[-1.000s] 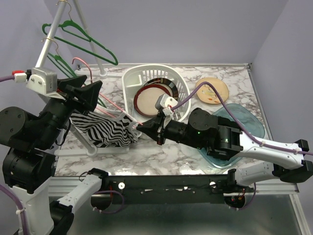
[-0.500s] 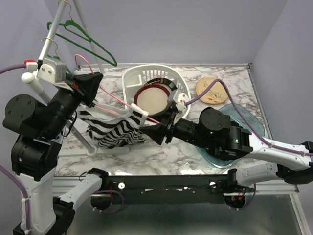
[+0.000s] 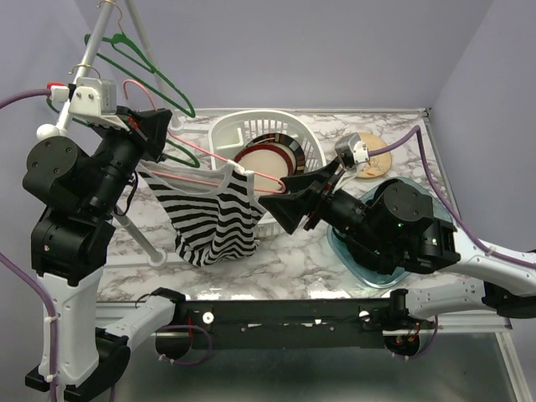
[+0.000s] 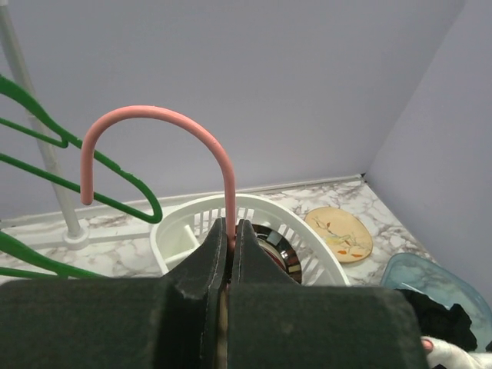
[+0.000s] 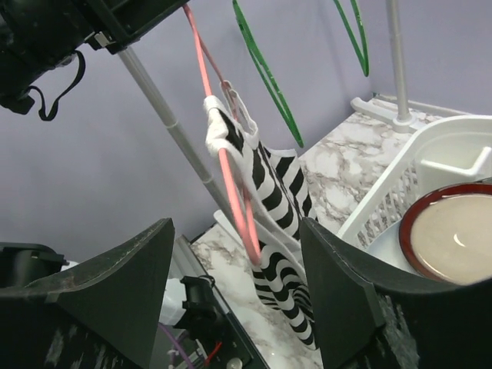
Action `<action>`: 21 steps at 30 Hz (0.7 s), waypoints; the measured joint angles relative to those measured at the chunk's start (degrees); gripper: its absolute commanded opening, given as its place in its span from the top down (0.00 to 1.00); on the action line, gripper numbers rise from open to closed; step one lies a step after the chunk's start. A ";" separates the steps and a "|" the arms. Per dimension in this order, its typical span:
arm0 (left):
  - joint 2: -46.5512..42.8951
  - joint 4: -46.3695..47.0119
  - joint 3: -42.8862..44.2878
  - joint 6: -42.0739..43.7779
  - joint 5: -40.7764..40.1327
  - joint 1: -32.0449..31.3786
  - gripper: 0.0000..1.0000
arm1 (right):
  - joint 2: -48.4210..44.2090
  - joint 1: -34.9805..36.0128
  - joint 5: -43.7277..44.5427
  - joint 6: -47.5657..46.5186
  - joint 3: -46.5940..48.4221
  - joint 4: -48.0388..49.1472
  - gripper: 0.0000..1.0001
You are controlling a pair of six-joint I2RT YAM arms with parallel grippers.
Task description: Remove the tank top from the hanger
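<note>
A black-and-white striped tank top (image 3: 214,216) hangs on a pink hanger (image 3: 201,151). My left gripper (image 3: 159,132) is shut on the hanger's neck below its hook (image 4: 154,123) and holds it up in the air, left of the basket. In the right wrist view the tank top (image 5: 269,188) hangs from the pink hanger (image 5: 227,173). My right gripper (image 3: 280,197) is open and empty, right beside the hanger's right end, with the hanger tip and top between its spread fingers (image 5: 115,300).
A white basket (image 3: 266,146) holding a red-rimmed plate stands behind the tank top. Green hangers (image 3: 142,67) hang on a white rack pole (image 3: 79,79) at the back left. A tan plate (image 3: 368,155) and a teal lid (image 3: 410,218) lie at the right.
My left gripper lifted the pink hanger up and to the right, so the tank top now hangs free off the table. My right gripper let go, opened wide and rose beside the hanger's end.
</note>
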 measured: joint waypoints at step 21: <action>2.80 -1.55 2.16 3.34 -7.39 0.00 1.00 | 6.51 0.81 -0.22 -2.32 12.66 1.81 0.27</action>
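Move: The striped tank top's right strap, on the pink hanger, lies about 5 cm ahead of the open right hand, 8 cm to its left and 2 cm above. The hanger's bare end is about 2 cm ahead and 1 cm left, level with this hand; the white basket is about 20 cm ahead, 4 cm left and far below. From the left hand, closed on the hanger's neck, the strap lies some 14 cm right, 6 cm back and 5 cm below. Right hand, still open, rises some 7 cm by the hanger's end while the left carries the hanger forward-left, turning counter-clockwise. ##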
